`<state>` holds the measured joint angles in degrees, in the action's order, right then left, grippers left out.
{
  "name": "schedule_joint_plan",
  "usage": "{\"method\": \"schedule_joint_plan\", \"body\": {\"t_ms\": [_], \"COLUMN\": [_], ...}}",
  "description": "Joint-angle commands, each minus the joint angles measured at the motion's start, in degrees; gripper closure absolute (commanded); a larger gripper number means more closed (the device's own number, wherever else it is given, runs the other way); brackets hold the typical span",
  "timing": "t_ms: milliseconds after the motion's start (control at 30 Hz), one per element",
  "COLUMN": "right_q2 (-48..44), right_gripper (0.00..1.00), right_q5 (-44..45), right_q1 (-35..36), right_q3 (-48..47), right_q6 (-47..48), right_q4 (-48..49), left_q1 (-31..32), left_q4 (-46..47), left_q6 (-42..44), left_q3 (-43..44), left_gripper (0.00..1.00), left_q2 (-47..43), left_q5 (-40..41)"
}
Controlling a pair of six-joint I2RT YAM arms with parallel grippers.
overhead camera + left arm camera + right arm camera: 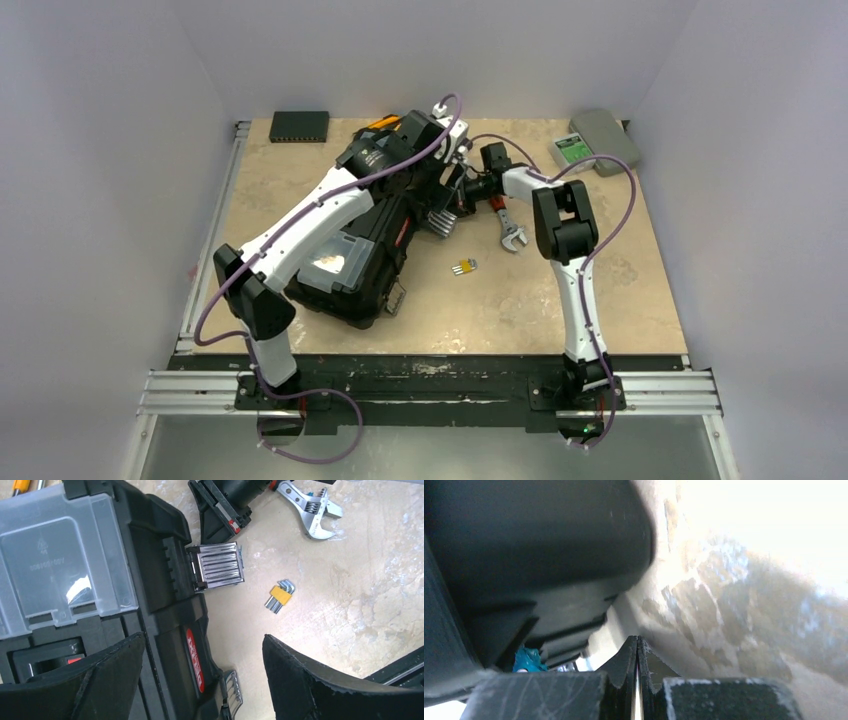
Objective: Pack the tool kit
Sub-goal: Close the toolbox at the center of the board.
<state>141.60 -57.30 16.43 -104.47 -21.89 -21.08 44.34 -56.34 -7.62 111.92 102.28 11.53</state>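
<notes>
The black toolbox [355,255] lies on the table with its clear lid [60,555] shut, two metal latches [217,570] flipped out and a red-marked front edge [195,660]. My left gripper [204,636] hovers open above that edge with nothing between its fingers; in the top view the left gripper [432,150] is over the box's far end. My right gripper [638,645] is shut and empty, low beside the toolbox's dark wall [524,555]. From above, the right gripper [465,190] is near one latch. The wrench [510,232] [310,510] and a yellow hex-key set [464,267] [280,596] lie on the table.
A flat black box [299,125] sits at the back left and a grey case beside a clear box with green contents at the back right. Orange tool handles [380,124] show behind the toolbox. Metal rails [200,290] edge the table's left and near sides.
</notes>
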Motion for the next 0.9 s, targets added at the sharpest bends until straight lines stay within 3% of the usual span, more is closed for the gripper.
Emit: {"method": "schedule_joint_plan", "body": {"t_ms": [0, 267, 533, 867], "right_q2": [-6.6, -13.8, -15.0, -19.2], "right_gripper": [1.00, 1.00, 1.00, 1.00], "right_q5": [-6.5, -7.6, -6.5, -5.4], "right_q1": [0.8, 0.7, 0.7, 0.8], "right_q3": [3.3, 11.0, 11.9, 19.5], "right_q6": [9.5, 8.3, 4.1, -6.5], "right_q4": [-8.2, -4.6, -1.2, 12.6], "left_q1": [0.3, 0.6, 0.7, 0.7], "left_q4": [-1.2, -1.9, -1.4, -2.2], "left_q6": [1.8, 2.1, 2.2, 1.5], "left_q3": [4.6, 5.3, 5.9, 9.7], "left_gripper": [0.16, 0.17, 0.18, 0.19], "left_q2": [1.2, 3.4, 5.6, 7.8], "left_q5": [-3.0, -4.1, -3.7, -4.6]}}
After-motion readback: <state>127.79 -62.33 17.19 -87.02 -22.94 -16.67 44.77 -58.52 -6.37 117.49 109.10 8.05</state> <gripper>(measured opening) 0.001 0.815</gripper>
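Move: My right hand, fingers shut and low beside the toolbox, goes for the far open latch, which lies about 4 cm back, a couple of centimetres left and some 3 cm higher. The toolbox's middle is roughly 16 cm left and 5 cm back. The hex keys lie about 14 cm back and 4 cm right, the adjustable wrench 14 cm right and 5 cm back. From my left hand that latch is about 4 cm ahead, 7 cm right and 20 cm below. I draw my right hand back about 6 cm along the toolbox's front to the far latch, lifting some 5 cm as I go, so the closed fingertips come under its outstuck flap and swing it upward; then I sink a centimetre or so. My left hand, still open above, eases a couple of centimetres right and down towards the latch. ##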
